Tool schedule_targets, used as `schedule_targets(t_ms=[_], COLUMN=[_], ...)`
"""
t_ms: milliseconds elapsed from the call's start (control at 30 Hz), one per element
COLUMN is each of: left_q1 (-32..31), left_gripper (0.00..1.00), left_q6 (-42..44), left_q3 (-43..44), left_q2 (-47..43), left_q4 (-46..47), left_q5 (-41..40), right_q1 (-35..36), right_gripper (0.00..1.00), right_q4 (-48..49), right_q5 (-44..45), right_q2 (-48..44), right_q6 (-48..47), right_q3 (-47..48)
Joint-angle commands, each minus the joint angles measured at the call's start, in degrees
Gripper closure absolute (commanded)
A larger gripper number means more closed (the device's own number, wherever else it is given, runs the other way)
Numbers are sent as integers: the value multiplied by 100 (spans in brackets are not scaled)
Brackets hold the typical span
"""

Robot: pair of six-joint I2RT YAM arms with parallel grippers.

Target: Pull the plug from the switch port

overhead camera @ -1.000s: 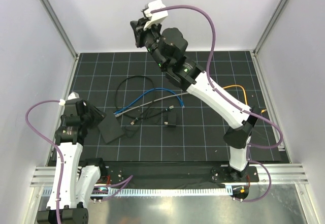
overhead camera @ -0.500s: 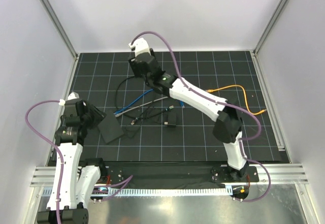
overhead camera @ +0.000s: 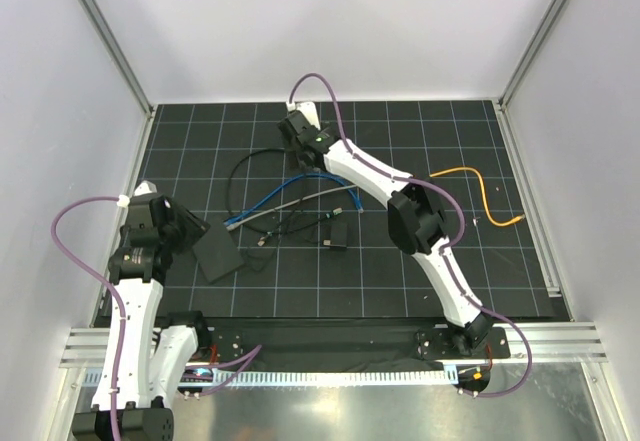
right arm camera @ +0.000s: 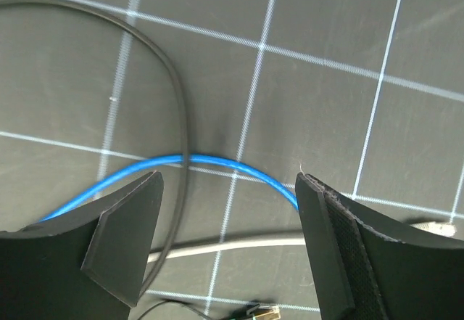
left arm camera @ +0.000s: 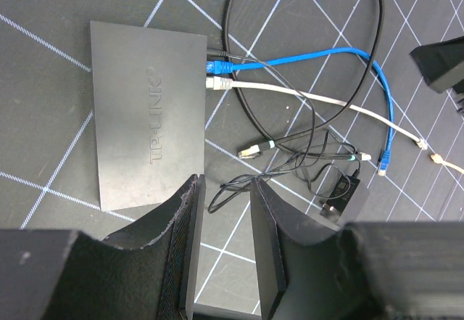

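The switch (left arm camera: 148, 117) is a flat black box lying at the left of the mat (overhead camera: 218, 253). A blue plug (left arm camera: 215, 66) and a pale grey plug (left arm camera: 217, 84) sit in sockets on its edge, with a black lead entering just above them. My left gripper (left arm camera: 225, 189) hovers beside the switch's near corner (overhead camera: 188, 233), its jaws partly open with only floor between them. My right gripper (right arm camera: 228, 186) hangs wide open low over the blue cable (right arm camera: 217, 164), at the back of the mat (overhead camera: 296, 139), holding nothing.
A black cable (right arm camera: 181, 117) loops across the blue one, and the grey cable (right arm camera: 217, 246) runs below it. A small black block (overhead camera: 338, 236) with thin leads lies mid-mat. An orange cable (overhead camera: 470, 176) lies at the right. Walls enclose the mat on three sides.
The right arm has swung down from high at the back to just above the cables, and its jaws have gone from shut to wide open. The left arm has not moved.
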Motion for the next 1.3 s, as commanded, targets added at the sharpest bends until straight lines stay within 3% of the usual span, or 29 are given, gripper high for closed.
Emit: schedule_targets(t_ms=[0,200,700,1167,1267], left_q1=[-16,-25,-16,-8,-25], left_gripper=[64,64,64,64,63], left_q6=[97,106,106,106,106], left_q3=[14,14,14,22,14], left_q2=[-5,-32,-23,-93,-102], left_q4=[164,182,199,155,146], left_q5=[86,69,86,104,104], right_q1=[46,55,55,55,55], right_gripper=[19,26,55,64,79], right_q4=[-262,-254,-87,-25,9], right_q5=[-378,-739,-915,-1196,-1021], right_q2=[4,224,312,584,567], right_q6=[392,629,946,1262,1324], right_q3=[269,147,-495,-408,-382])
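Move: The stretch of black cable just short of the blue one lies about 4 cm back and 2 cm left of the right hand, some 9 cm below. The blue cable crosses it about 1 cm back and 2 cm left of that hand, the grey one about 7 cm back and 2 cm left. The small black box sits roughly 17 cm back and 7 cm to its right. From the left hand, that stretch is about 20 cm ahead, 21 cm right and 15 cm below. The right hand's fingertips come to the black cable and close around it between its crossings with the blue and grey cables, the gap narrowing from wide open to about a quarter. To get there the hand sinks about 9 cm and draws back some 4 cm, slowing near the table, with a small shift left and the fingers tipping about 15 degrees further down. ##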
